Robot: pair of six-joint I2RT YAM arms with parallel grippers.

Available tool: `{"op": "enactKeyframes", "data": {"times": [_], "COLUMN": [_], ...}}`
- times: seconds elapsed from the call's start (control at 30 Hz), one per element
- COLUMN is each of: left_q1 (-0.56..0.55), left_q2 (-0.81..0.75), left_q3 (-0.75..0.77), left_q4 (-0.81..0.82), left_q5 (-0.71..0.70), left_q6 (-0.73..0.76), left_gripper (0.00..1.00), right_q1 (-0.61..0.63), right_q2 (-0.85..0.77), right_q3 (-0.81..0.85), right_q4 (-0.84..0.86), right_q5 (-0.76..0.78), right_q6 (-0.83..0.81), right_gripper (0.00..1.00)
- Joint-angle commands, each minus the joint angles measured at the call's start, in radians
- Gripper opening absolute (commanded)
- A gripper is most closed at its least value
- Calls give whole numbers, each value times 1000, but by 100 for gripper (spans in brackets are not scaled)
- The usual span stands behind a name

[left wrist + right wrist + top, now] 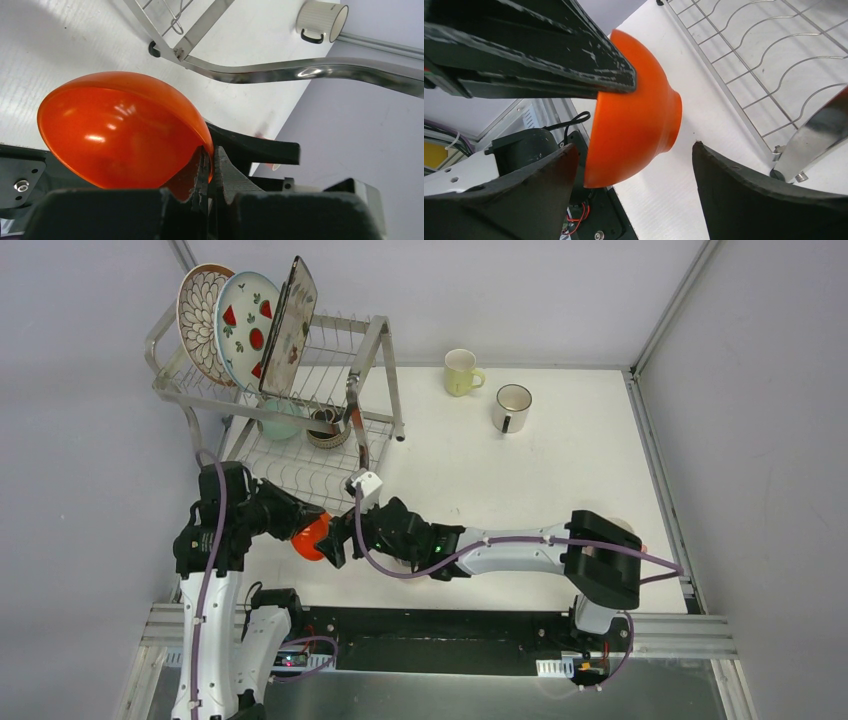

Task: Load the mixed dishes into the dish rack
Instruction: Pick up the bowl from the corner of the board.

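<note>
My left gripper is shut on the rim of the orange bowl and holds it on its side, above the table in front of the dish rack. My right gripper is open. Its fingers stand either side of the bowl's foot without touching it. On the rack's upper tier stand the petal-pattern plate, the red-fruit plate and the flowered square plate. The mint bowl and the brown bowl sit on the lower tier.
A yellow mug and a white mug stand on the white table at the back, right of the rack. Grey walls close in the table on the left, back and right.
</note>
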Motion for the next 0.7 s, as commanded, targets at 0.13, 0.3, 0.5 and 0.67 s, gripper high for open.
{"op": "enactKeyframes", "data": {"times": [0.13, 0.3, 0.5, 0.67], "left_q1": [-9, -10, -12, -13], "left_q2": [11, 8, 5, 5], "left_q3": [69, 61, 42, 42], "left_q4": [66, 69, 76, 87], "left_q5": [58, 62, 66, 74], "left_q6": [-23, -28, -36, -37], "left_gripper": [0, 0, 0, 0], "right_q1": [6, 6, 6, 5], "right_q2": [38, 51, 46, 35], "right_q3": [57, 64, 38, 23], "right_q4": [92, 102, 146, 163], "right_q5": [-20, -28, -34, -32], "right_q6": [46, 58, 65, 61], "right_gripper": [85, 81, 64, 53]}}
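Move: The orange bowl hangs tilted from the left hand's fingers, its middle about 4 cm back, 2 cm to the left and 3 cm below that hand. From the right hand the bowl's middle is roughly 4 cm to the left, 1 cm ahead and 1 cm down, with the open fingers around its near part; the dish rack's near foot is about 9 cm ahead, 5 cm right and 13 cm below, the purple-lined mug some 13 cm right, level, 8 cm below. The right hand eases about 1.5 cm to its left and a little down, farther over the orange bowl, then closes its wide-open fingers by about a quarter until they pinch the bowl, the fingertip nearer the robot inside its mouth and the other outside by its foot. Meanwhile the left hand, still holding the rim in its nearly shut fingers, lifts about 1.5 cm, almost all of it early on, and doesn't let go. ##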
